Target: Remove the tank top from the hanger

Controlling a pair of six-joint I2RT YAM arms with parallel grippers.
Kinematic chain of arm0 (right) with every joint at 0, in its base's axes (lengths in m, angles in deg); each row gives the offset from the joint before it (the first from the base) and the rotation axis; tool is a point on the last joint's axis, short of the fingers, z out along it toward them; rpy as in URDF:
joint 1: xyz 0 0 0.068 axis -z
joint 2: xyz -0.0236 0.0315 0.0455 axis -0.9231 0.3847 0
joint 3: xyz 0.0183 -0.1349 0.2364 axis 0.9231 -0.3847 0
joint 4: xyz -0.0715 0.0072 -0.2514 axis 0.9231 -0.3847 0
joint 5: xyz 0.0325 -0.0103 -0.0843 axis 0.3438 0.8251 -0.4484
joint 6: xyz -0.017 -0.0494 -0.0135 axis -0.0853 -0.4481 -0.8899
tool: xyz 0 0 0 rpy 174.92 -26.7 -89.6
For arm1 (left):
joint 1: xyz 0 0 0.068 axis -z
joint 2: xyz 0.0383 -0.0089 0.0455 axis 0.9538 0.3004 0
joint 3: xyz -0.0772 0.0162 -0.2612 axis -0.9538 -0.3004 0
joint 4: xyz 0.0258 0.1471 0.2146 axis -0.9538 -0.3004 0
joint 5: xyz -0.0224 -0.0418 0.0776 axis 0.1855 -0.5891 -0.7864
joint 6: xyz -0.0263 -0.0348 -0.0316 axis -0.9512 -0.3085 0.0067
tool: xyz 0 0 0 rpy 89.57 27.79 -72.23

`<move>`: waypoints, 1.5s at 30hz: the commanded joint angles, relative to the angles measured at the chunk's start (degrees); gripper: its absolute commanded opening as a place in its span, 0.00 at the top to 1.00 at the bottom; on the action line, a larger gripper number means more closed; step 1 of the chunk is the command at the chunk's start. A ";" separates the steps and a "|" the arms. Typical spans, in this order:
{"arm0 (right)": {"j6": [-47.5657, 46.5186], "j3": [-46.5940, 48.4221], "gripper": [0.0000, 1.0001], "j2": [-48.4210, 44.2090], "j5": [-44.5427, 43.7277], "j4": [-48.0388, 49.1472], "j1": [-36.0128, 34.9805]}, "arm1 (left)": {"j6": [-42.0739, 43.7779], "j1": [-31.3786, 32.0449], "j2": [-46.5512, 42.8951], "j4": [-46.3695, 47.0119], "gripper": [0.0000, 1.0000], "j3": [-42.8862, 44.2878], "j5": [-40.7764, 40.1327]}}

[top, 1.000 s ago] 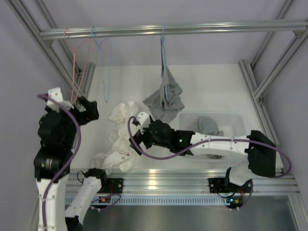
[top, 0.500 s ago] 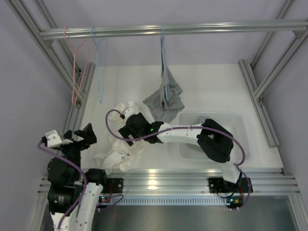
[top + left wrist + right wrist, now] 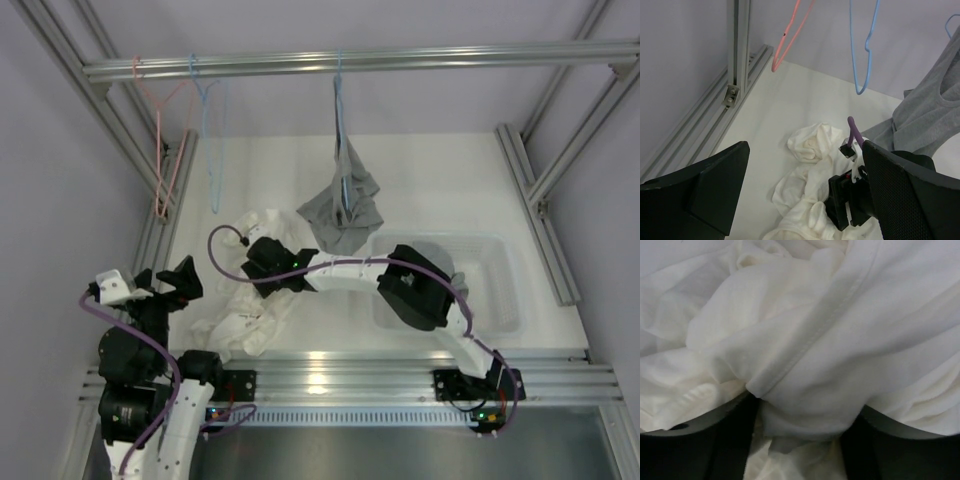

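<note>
The grey tank top [image 3: 342, 208] hangs crumpled on a blue hanger [image 3: 338, 100] from the top rail, its hem reaching the table; the left wrist view shows it at far right [image 3: 930, 110]. Neither gripper touches it. My right gripper [image 3: 262, 262] is down in a pile of white garments [image 3: 245, 310] left of the tank top. Its jaws stand apart with a fold of white cloth [image 3: 790, 315] bunched between them [image 3: 800, 440]. My left gripper [image 3: 165, 283] is high at the near left, open and empty [image 3: 804, 150], facing the white pile [image 3: 810, 145] and the right gripper [image 3: 840, 210].
An empty pink hanger [image 3: 160, 150] and an empty blue hanger [image 3: 210, 130] hang at the rail's [image 3: 450, 55] left end. A clear bin [image 3: 490, 280] at right holds a grey garment [image 3: 435, 258]. Aluminium frame posts [image 3: 540, 190] line both sides.
My left arm dropped from beside the pink hanger to the near left. The right gripper slid left into the white pile and its jaws have narrowed around the cloth.
</note>
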 commanded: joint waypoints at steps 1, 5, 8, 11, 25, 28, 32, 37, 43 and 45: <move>2.02 -4.75 0.45 4.08 -0.90 -7.30 -2.00 | 0.91 0.26 0.50 3.69 0.01 -0.12 1.38; 2.56 -8.61 1.00 -1.62 -4.52 -5.91 -3.67 | 1.09 0.26 0.41 3.69 0.01 -0.12 1.47; 1.68 -14.49 1.00 -10.49 -3.29 0.40 -4.73 | 0.91 0.26 0.41 3.69 0.01 -0.12 1.73; 0.19 -20.57 1.00 -21.65 -2.84 4.99 -6.48 | 0.30 0.26 1.03 3.69 0.01 -0.21 2.08; -6.49 -26.99 1.00 -55.49 -7.77 4.05 -8.16 | -0.85 0.26 4.55 2.37 0.01 -0.74 2.26; -7.55 -25.94 1.00 -60.58 -7.95 2.46 -8.33 | -1.02 0.26 2.96 1.93 0.01 -0.91 1.29; -9.31 -22.35 1.00 -66.40 -7.07 -2.19 -9.03 | -1.11 0.26 2.17 2.02 0.01 -1.09 0.59; -12.03 -18.12 1.00 -72.38 -8.29 -6.94 -9.03 | -1.11 0.18 2.35 1.93 0.01 -1.00 0.41; -17.03 -10.83 1.00 -74.50 -16.29 -13.01 -9.03 | -1.20 0.26 2.17 1.84 0.01 -1.09 -0.03; -18.09 -8.01 1.00 -74.85 -20.67 -14.50 -9.12 | -1.20 0.26 1.99 1.76 0.01 -1.09 -0.03</move>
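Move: The crumpled white tank top lies on the table right at the right hand's half-closed fingers, its middle about 2 cm to their left and 1 cm back, at fingertip height. The clear bin stands some 41 cm to the right hand's right and 2 cm back, low on the table; the grey tank top on its hanger hangs roughly 18 cm right, 14 cm ahead and 18 cm up. From the idle left hand, the white tank top lies about 8 cm ahead, 13 cm right and 30 cm below. The right hand finishes closing its fingers on a bunch of the white tank top and, while they shut, starts drawing it back and to the right close to the table, by nearly 9 cm back in all. From there it swings up fast, about 43 cm, keeping its pinch and drifting on to the right towards the bin's side (24 cm rightward overall), while the wrist tips the fingers up some 45 degrees, from slanting down to about level. ##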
